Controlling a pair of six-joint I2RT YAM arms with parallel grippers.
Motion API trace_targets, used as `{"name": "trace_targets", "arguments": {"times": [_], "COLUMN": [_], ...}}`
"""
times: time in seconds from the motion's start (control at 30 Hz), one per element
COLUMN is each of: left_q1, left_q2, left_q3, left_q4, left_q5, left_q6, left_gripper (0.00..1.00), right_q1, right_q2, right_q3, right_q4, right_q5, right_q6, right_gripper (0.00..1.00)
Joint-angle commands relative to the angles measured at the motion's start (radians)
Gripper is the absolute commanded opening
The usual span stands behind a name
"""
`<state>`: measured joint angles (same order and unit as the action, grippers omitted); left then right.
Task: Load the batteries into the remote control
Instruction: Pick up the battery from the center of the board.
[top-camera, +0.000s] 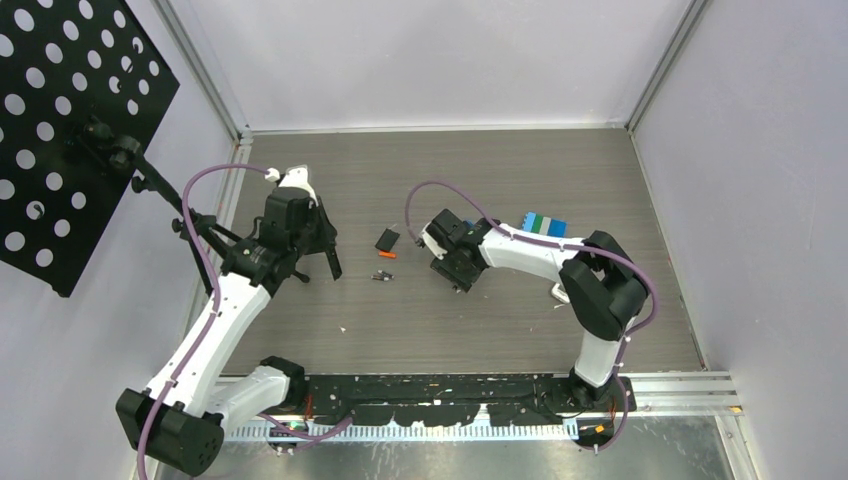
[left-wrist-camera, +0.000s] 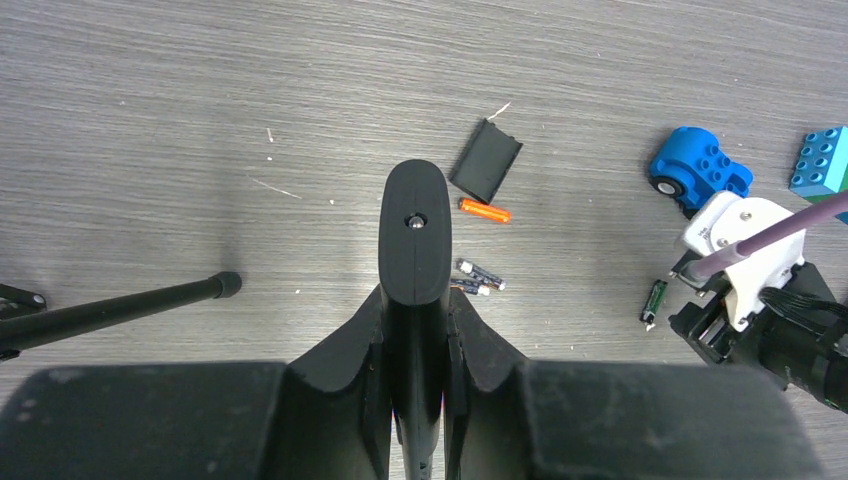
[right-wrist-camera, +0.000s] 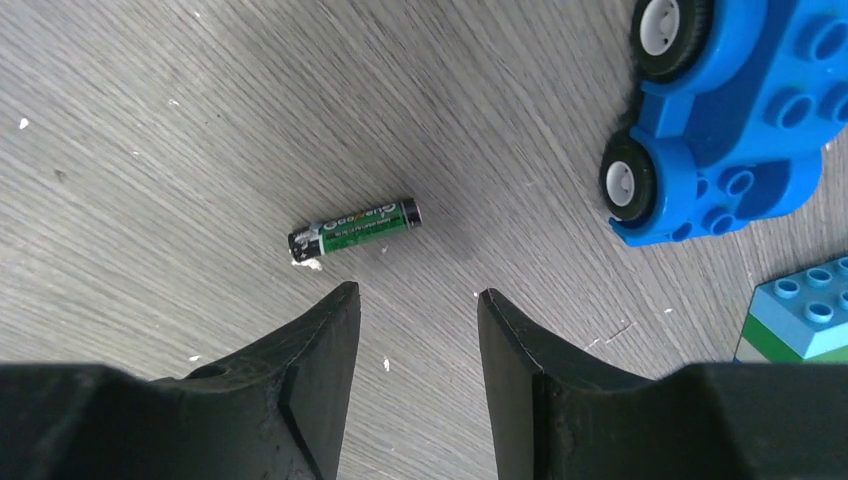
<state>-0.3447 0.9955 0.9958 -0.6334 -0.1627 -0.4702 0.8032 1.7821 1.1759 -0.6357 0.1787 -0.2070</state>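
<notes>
My left gripper (left-wrist-camera: 415, 310) (top-camera: 308, 245) is shut on a long black remote control (left-wrist-camera: 415, 230) (top-camera: 332, 263), which sticks out past the fingertips above the table. Just beyond its tip lie an orange-red battery (left-wrist-camera: 485, 211) (top-camera: 388, 255) and two dark batteries (left-wrist-camera: 480, 273) (top-camera: 382, 275) side by side. A green-black battery (right-wrist-camera: 355, 227) (left-wrist-camera: 654, 300) lies flat just ahead of my right gripper (right-wrist-camera: 415, 295) (top-camera: 455, 278). That gripper is open and low over the table, with nothing between its fingers.
A flat black cover piece (left-wrist-camera: 485, 160) (top-camera: 388, 239) lies by the orange battery. A blue toy car (right-wrist-camera: 720, 120) (left-wrist-camera: 700, 170) and blue-green bricks (top-camera: 545, 223) (right-wrist-camera: 800, 320) sit right of the right gripper. A black stand leg (left-wrist-camera: 120, 305) lies at the left.
</notes>
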Motion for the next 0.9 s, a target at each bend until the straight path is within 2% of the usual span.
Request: {"name": "trace_targets", "arguments": {"times": [0.0,0.3,0.87], "left_q1": [0.005,0.006,0.006], "left_q2": [0.004,0.013,0.016], "left_q3": [0.023,0.025,0.036], "left_q4": [0.034,0.032,0.019], "left_q5": [0.006,-0.002,-0.015], "left_q6": [0.007,0.010,0.015], "left_gripper": [0.00,0.00,0.00], "right_q1": [-0.001,-0.001,-0.018], "right_q2": [0.028,0.057,0.165], "right_q3": [0.056,0.071,0.174], "right_q4": [0.038,0.050,0.063], "right_q5": [0.004,-0.097,-0.135], "right_q6": [-0.037,-0.088,-0.140], "right_gripper": [0.53,0.53,0.51]}}
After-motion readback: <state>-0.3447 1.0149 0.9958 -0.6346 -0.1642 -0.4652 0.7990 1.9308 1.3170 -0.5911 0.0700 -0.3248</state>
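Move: The green battery lies about 4 cm to the right hand's left, 1 cm ahead and some 2 cm below its open fingers. The blue car stands roughly 10 cm ahead of that hand and 1 cm to its right. The orange battery is about 6 cm ahead and 17 cm left of it, the two dark batteries 1 cm ahead and 18 cm left. From the left hand the green battery is about level, 22 cm to the right and 19 cm below. The green battery gets nudged by the right hand's fingertips: the hand first sinks, then travels left and increasingly forward about 5 cm in all, easing a little over 1 cm lower, turning under 10 degrees counter-clockwise. Its fingers stay half open, and the back-left fingertip ends up against one end of the battery. ##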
